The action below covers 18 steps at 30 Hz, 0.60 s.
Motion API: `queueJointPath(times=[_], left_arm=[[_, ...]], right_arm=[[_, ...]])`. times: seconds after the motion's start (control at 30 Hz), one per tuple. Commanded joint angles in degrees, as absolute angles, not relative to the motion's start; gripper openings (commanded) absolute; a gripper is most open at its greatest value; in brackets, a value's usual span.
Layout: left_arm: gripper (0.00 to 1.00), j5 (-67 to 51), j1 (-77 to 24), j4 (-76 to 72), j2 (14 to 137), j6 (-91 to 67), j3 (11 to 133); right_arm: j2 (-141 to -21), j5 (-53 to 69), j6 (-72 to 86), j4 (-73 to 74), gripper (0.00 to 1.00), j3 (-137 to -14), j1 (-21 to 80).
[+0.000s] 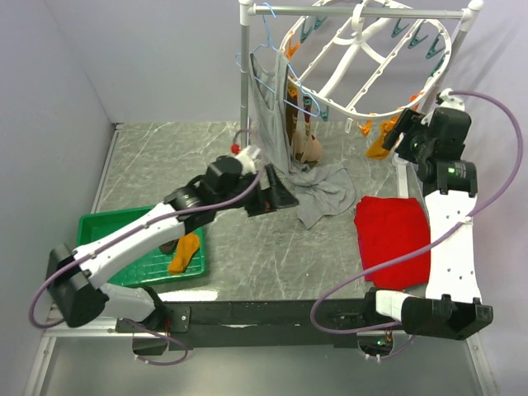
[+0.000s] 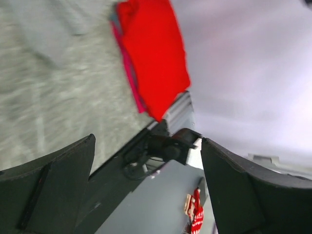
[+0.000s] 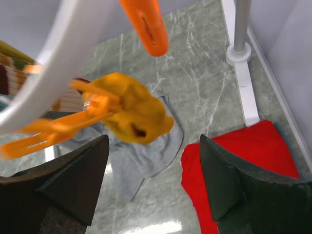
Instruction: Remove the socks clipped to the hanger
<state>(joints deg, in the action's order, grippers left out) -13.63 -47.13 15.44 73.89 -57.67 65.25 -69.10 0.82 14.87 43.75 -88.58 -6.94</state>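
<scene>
The white round hanger hangs tilted from the rack rail, with orange and teal clips on its rim. A mustard sock is clipped at its lower right. In the right wrist view this mustard sock hangs from an orange clip just ahead of my right gripper, which is open and not touching it. Brown and tan socks hang at the lower left, partly behind a grey tank top. My left gripper stands open below them, with nothing between its fingers.
A green tray at the near left holds an orange sock. The grey tank top hangs from a blue wire hanger and trails onto the table. A red cloth lies at the right. The rack post stands behind.
</scene>
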Motion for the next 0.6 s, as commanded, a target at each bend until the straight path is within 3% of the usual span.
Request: queueJointPath(times=[0.0, 0.1, 0.2, 0.3, 0.43, 0.57], left_arm=[[0.94, -14.2, -51.2, 10.2, 77.5, -56.3, 73.5], [0.95, -14.2, -53.4, 9.7, 79.3, -56.6, 75.1], [0.94, -13.5, -55.3, 9.5, 79.6, -56.3, 75.7], [0.94, -13.4, -56.0, 8.7, 79.9, -55.6, 75.7], [0.94, -13.6, -56.2, 7.8, 80.7, -54.8, 77.2], [0.94, -12.6, -56.2, 3.1, 82.4, -52.8, 79.8]], right_arm=[[-65.1, 7.3, 11.9, 28.4, 0.81, -81.1, -8.0], [-63.6, 7.7, 11.6, 21.5, 0.81, -76.1, -8.3], [-62.4, 8.5, 11.6, 18.3, 0.69, -73.7, -8.3], [-62.0, 8.6, 11.8, 16.2, 0.51, -72.1, -8.3], [-63.6, 9.8, 12.6, 19.3, 0.17, -74.6, -8.2], [-64.1, 11.8, 14.6, 25.3, 0.11, -79.0, -8.2]])
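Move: The orange sock still clipped to the hanger hangs just off the right fingertips, roughly 4 cm ahead, 3 cm left and about 1 cm lower. The empty orange clip on the rim lies some 7 cm to this hand's left, 2 cm ahead and 4 cm above; another orange clip stands about 7 cm ahead, 4 cm to the right and 6 cm up. From the left hand the sock lies about 15 cm ahead, 25 cm to the right and 8 cm higher. The right fingers close from wide open to nearly shut and pinch the near edge of the orange sock below its clip, after the hand reaches about 2 cm forward and slightly left, dips 3–4 cm, then rises most of that again with the tips tilting up about 10 degrees. The left hand, empty and open, heads right towards the sock by some 7 cm, rising 5 cm and drawing back a little. ##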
